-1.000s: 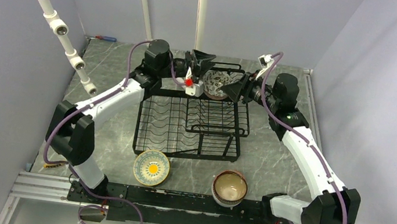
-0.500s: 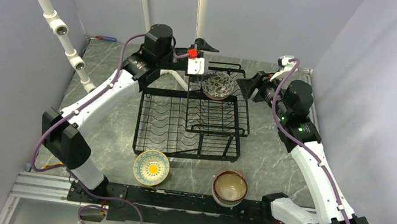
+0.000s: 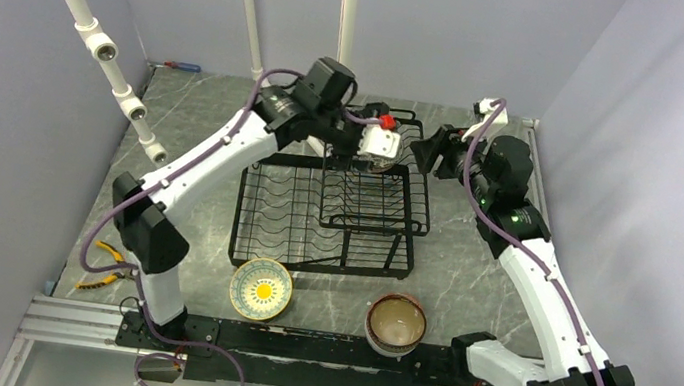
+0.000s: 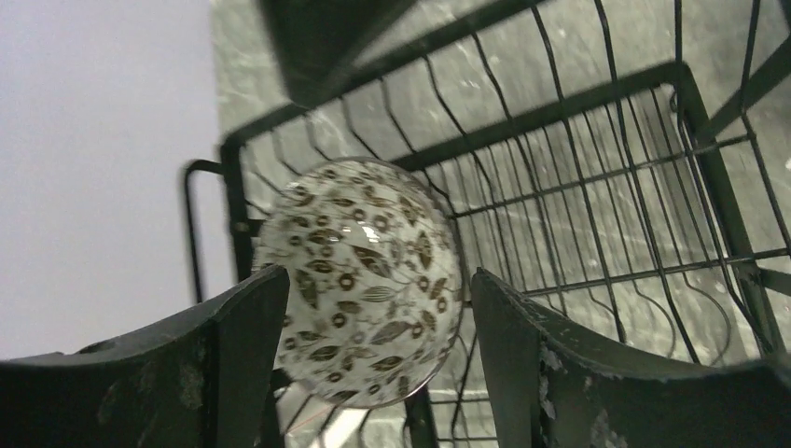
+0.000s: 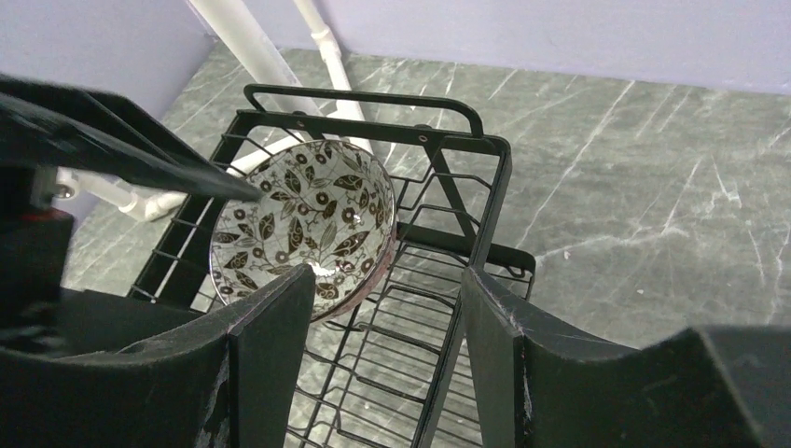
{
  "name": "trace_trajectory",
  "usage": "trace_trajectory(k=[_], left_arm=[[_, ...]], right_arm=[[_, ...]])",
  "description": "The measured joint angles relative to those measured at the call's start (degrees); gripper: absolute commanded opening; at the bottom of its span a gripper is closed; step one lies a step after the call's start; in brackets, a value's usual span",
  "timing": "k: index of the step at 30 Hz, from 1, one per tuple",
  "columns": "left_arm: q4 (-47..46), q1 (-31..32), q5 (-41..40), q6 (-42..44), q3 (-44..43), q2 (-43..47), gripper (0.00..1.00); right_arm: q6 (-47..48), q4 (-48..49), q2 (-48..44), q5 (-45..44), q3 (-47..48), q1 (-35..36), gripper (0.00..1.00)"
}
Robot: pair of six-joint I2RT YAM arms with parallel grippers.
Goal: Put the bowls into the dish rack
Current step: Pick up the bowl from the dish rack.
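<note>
A white bowl with a dark leaf pattern [image 4: 364, 280] [image 5: 303, 219] leans tilted in the raised basket of the black wire dish rack [image 3: 240, 204] [image 5: 373, 98]. My left gripper [image 4: 378, 275] [image 3: 363, 156] hovers over it, open, a finger on each side of the bowl and short of it. My right gripper [image 5: 387, 273] [image 3: 430, 150] stands open just right of the basket, with only rack wire between its fingers. A teal-and-white bowl with a yellow centre [image 3: 261, 289] and a brown-rimmed bowl [image 3: 396, 324] sit on the table in front of the rack.
A white pipe frame [image 3: 96, 42] slants along the left wall, and more white pipes [image 3: 248, 8] rise at the back. Yellow-handled pliers [image 3: 101, 265] lie by the left arm's base. A small red-and-blue tool [image 3: 182, 66] lies at the back left.
The left gripper opened and let the leaf-patterned bowl go in the raised basket, then swung right over it. The right gripper drew back to the right and opened wider.
</note>
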State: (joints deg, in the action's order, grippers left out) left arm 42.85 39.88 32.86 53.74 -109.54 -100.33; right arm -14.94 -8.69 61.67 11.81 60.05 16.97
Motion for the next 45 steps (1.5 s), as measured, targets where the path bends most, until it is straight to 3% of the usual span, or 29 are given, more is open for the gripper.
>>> trace_trajectory(k=[5, 8, 12, 16, 19, 24, 29, 36, 42, 45], left_arm=[[5.99, 2.93, -6.6, 2.73, -1.49, -4.5, 0.71], [8.02, 4.28, -9.86, 3.89, -2.97, -6.32, 0.62], [8.76, 5.49, -13.22, 5.09, -3.61, -7.3, 0.38], [8.72, 5.99, -14.62, 5.79, -3.61, -7.3, 0.04], [8.37, 6.1, -15.06, 6.12, -3.02, -7.3, 0.03], [3.5, 5.99, -14.78, 5.57, 1.88, -6.1, 0.03], [-11.26, 5.73, -13.7, 2.43, 14.32, 1.77, 0.03], [-30.73, 5.6, -11.91, -1.2, 30.29, 14.84, 0.03], [-40.92, 5.6, -11.39, -0.92, 35.19, 17.75, 0.03], [-42.03, 5.6, -11.04, -0.83, 35.52, 17.81, 0.03]], right_arm=[[0.02, -0.9, 0.52, 0.07, 0.02, 0.0, 0.63], [0.02, -1.29, 0.59, 0.11, 0.02, 0.0, 0.63], [0.0, -1.29, 0.59, 0.17, 0.02, 0.0, 0.63], [0.02, -1.36, 0.59, 0.2, 0.02, 0.0, 0.63], [0.02, -1.44, 0.59, 0.17, 0.02, 0.0, 0.64], [-0.33, -1.64, 0.57, 0.68, 0.02, -0.04, 0.84], [-2.34, -1.36, 0.13, 3.74, 0.02, -0.26, 0.98], [-10.01, 3.15, -0.5, 12.68, 0.02, -0.55, 0.99], [-18.53, 9.75, 2.1, 20.41, 1.25, -0.52, 0.99], [-21.81, 11.93, 5.53, 22.86, 2.93, -0.5, 0.93]])
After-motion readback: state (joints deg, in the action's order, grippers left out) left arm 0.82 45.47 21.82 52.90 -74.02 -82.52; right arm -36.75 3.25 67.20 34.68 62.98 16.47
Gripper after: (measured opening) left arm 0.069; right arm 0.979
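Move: Ahead of the left gripper by about 4 cm, some 4 cm to its right and 8 cm below, the flower-patterned bowl leans in the rack's upper tier. The far rail stands roughly 9 cm ahead of this gripper and 4 cm to its right, 9 cm below; the open right gripper is about level with it, 14 cm to its right. From the right hand, the bowl is about 4 cm ahead, 10 cm left and 8 cm below. Dipping about 7 cm with fingertips tilting down, the left hand closes on the bowl's near rim and pinches it, then lifts roughly 9 cm, easing back slightly as its fingers tilt up some 30 degrees. The right hand first waits, then opens fully and moves about 7 cm left and 5 cm up towards the bowl, rolling its left side up and turning counter-clockwise. ##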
